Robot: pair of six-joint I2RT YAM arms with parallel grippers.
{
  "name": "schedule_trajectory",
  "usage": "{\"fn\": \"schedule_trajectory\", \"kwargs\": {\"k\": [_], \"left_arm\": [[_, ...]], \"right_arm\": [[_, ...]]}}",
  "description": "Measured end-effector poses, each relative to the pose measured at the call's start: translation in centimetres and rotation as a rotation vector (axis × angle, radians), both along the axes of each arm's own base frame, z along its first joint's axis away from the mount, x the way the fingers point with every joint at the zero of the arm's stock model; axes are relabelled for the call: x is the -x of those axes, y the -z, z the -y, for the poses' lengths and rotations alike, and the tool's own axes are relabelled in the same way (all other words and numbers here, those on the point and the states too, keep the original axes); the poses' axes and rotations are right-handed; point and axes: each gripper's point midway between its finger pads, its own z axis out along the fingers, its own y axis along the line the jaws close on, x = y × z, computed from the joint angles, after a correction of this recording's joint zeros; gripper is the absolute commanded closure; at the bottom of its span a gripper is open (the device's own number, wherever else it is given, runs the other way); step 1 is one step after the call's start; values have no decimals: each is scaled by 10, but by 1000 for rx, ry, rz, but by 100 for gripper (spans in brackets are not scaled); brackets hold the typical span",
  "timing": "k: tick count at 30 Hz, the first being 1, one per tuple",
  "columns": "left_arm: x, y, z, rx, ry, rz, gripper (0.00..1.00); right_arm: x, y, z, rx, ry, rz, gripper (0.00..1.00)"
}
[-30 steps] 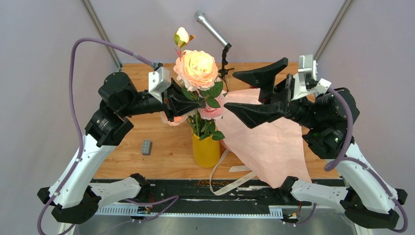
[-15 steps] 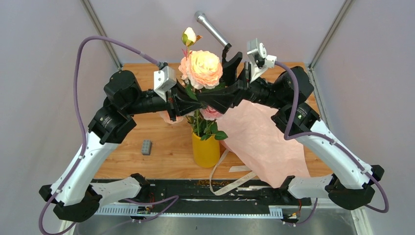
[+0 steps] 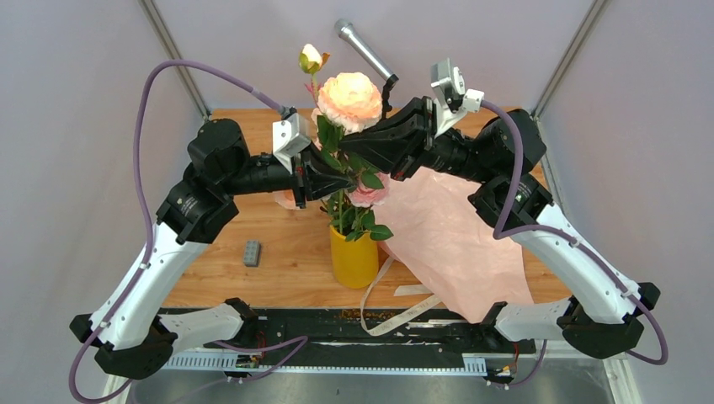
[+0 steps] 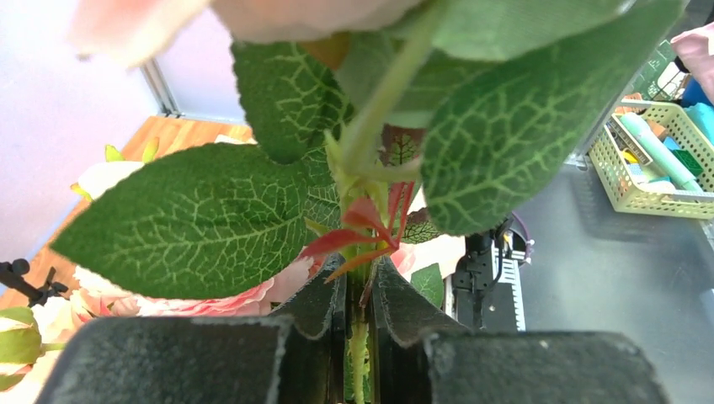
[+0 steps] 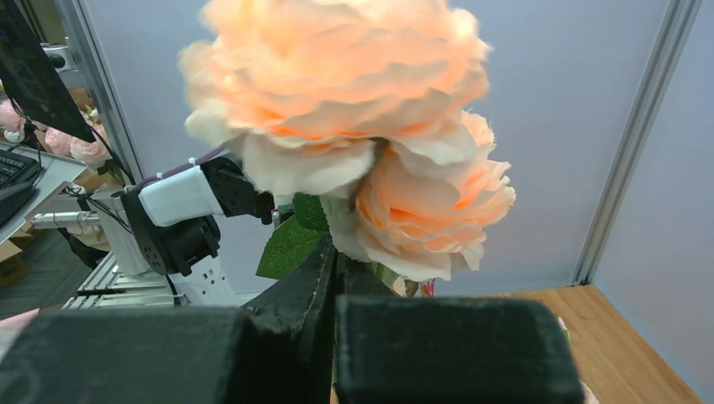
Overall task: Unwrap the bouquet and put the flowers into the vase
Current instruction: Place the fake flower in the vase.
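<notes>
The flowers stand with their stems in the yellow vase [image 3: 354,259] at the middle of the table. A large peach rose [image 3: 349,99] and a bud [image 3: 311,59] rise above the leaves. From the left, my left gripper [image 3: 331,178] is shut on a green stem [image 4: 359,341], leaves spreading over its tips [image 4: 359,273]. My right gripper [image 3: 354,141] comes from the right, shut just under the peach rose [image 5: 337,76]; at its tips [image 5: 337,252] I cannot tell whether a stem is pinched. The bouquet's pink wrapping paper [image 3: 455,244] lies open on the table.
A beige ribbon [image 3: 380,296] trails off the front edge beside the vase. A small grey block [image 3: 251,252] lies on the wooden table [image 3: 278,278] to the left. A microphone [image 3: 364,49] on a black stand leans in behind the flowers.
My right gripper swung left from over the paper to the flowers and shut from wide open. The peach rose rose and tipped back a little. The left arm sank slightly.
</notes>
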Motion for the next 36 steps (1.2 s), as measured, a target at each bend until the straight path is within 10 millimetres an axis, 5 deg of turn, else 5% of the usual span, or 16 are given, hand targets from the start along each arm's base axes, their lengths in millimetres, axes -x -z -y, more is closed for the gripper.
{"fn": "schedule_trajectory", "kwargs": {"k": [3,10,19,27,36], "left_arm": [[0,0,0,-2,0,0,78],[2,0,-2,-13,-1,5,33],[9,-19,-14,-18,-22,58,11],[16,-48,-38,-8,-117,150,3],[2,-78,-63,44,-307,197,0]], "right_arm": [[0,0,0,1,2,4,100],[-2,5,-1,13,12,9,100],[-3,25,6,86,55,71,100],[3,29,21,96,92,122,100],[3,55,14,153,61,102,100]]}}
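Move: The vase stands almost straight below both hands, which share the flower's stem: its middle is about 35 cm under the left hand and 1 cm farther out, and some 45 cm under the right hand, 1 cm out and 1 cm to its right. On the table, some 45 cm below the left hand, the grey block lies about 24 cm to its left and 7 cm out, the wrapping paper about 23 cm to its right and 8 cm out. Opening wide, the left hand lets go of the stem, then backs off up and to the left, about 7 cm up and 6 cm left, its fingertips swinging forward some 15 degrees. The right hand, still pinching the stem just under the big peach bloom, lowers it about 5 cm towards the vase, drifting slightly right with its fingers tipping down a little. ##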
